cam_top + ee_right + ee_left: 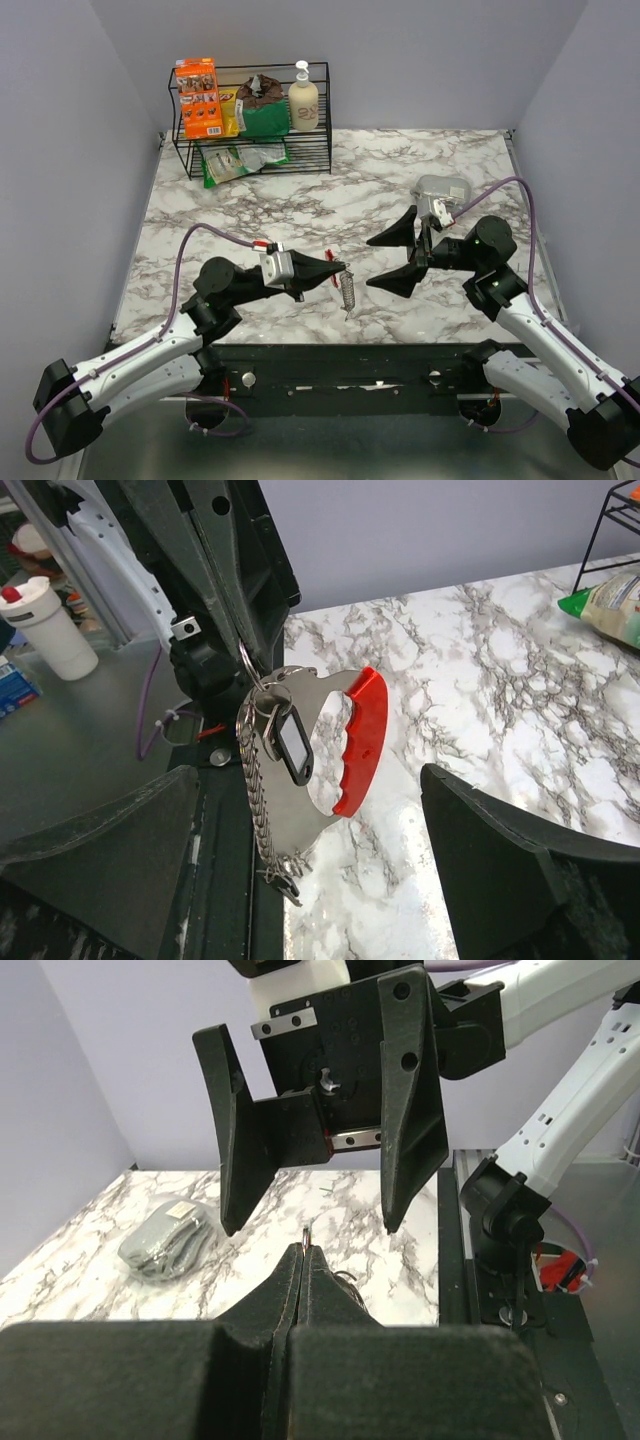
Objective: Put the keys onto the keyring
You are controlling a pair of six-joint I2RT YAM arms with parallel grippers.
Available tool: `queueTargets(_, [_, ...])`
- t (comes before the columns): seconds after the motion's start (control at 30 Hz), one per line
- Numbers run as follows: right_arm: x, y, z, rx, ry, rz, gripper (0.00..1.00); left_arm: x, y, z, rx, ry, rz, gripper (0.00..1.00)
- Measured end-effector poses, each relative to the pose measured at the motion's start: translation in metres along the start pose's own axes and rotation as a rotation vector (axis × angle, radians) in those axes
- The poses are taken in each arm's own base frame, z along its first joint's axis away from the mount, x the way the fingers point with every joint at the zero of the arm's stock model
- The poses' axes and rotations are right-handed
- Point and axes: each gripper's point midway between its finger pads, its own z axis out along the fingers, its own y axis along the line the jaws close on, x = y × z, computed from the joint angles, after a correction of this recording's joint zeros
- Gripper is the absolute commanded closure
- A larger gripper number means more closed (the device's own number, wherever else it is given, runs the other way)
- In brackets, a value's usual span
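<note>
The keyring (355,742) hangs in the air over the table's near edge, its red curved side to the left and its gray ridged side (253,790) to the right. My left gripper (338,269) is shut on the small wire loop (246,666) at the keyring's top; only a sliver of that loop (305,1231) shows above its closed fingertips. A small black key (294,748) hangs from that same loop against the keyring. My right gripper (398,257) stands wide open facing the keyring, a short way off, its fingers (520,860) empty.
A gray pouch (443,190) lies on the marble table (300,200) behind the right gripper. A black wire rack (250,125) with packets and a bottle stands at the back left. A dark metal rail (340,358) runs along the near edge.
</note>
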Motion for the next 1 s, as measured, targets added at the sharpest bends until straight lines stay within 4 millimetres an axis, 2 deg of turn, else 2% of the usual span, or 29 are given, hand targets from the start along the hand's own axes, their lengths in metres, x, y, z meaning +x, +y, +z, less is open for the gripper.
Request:
queueTargets(0.33, [0.000,-0.002,0.000,0.012,-0.002,0.001,0.00,0.022,0.006,-0.008,-0.050,0.064,-0.008,1.00])
queueTargets(0.53, [0.002,-0.004,0.000,0.021,-0.001,0.005,0.00,0.037,0.012,-0.005,-0.075,0.100,-0.021,1.00])
queueTargets(0.83, [0.004,-0.004,-0.001,0.025,0.002,0.011,0.00,0.093,0.031,0.009,-0.120,0.216,-0.045,1.00])
queueTargets(1.0, [-0.004,0.001,-0.004,0.033,-0.015,-0.012,0.00,0.117,0.049,0.030,-0.150,0.254,-0.046,1.00])
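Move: The left hand already pinches the keyring, with the black tag about 4 cm below its fingertips and the red-handled tool hanging some 7 cm below and 2 cm ahead. The wide-open right hand's front fingertip is roughly 7 cm ahead of the left hand, 6 cm to its right and slightly lower. From the right hand, the keyring is about 6 cm left, 3 cm back and near level. Keeping its pinch on the keyring, the left hand carries the hanging bunch down about 10 cm, forward some 7 cm and to the right about 5 cm, ending below the right hand's front finger. It sinks slowly at first, then speeds up and runs forward and right, its fingertips tipping down and swinging a little forward. Whether it brushes that finger can't be seen. ##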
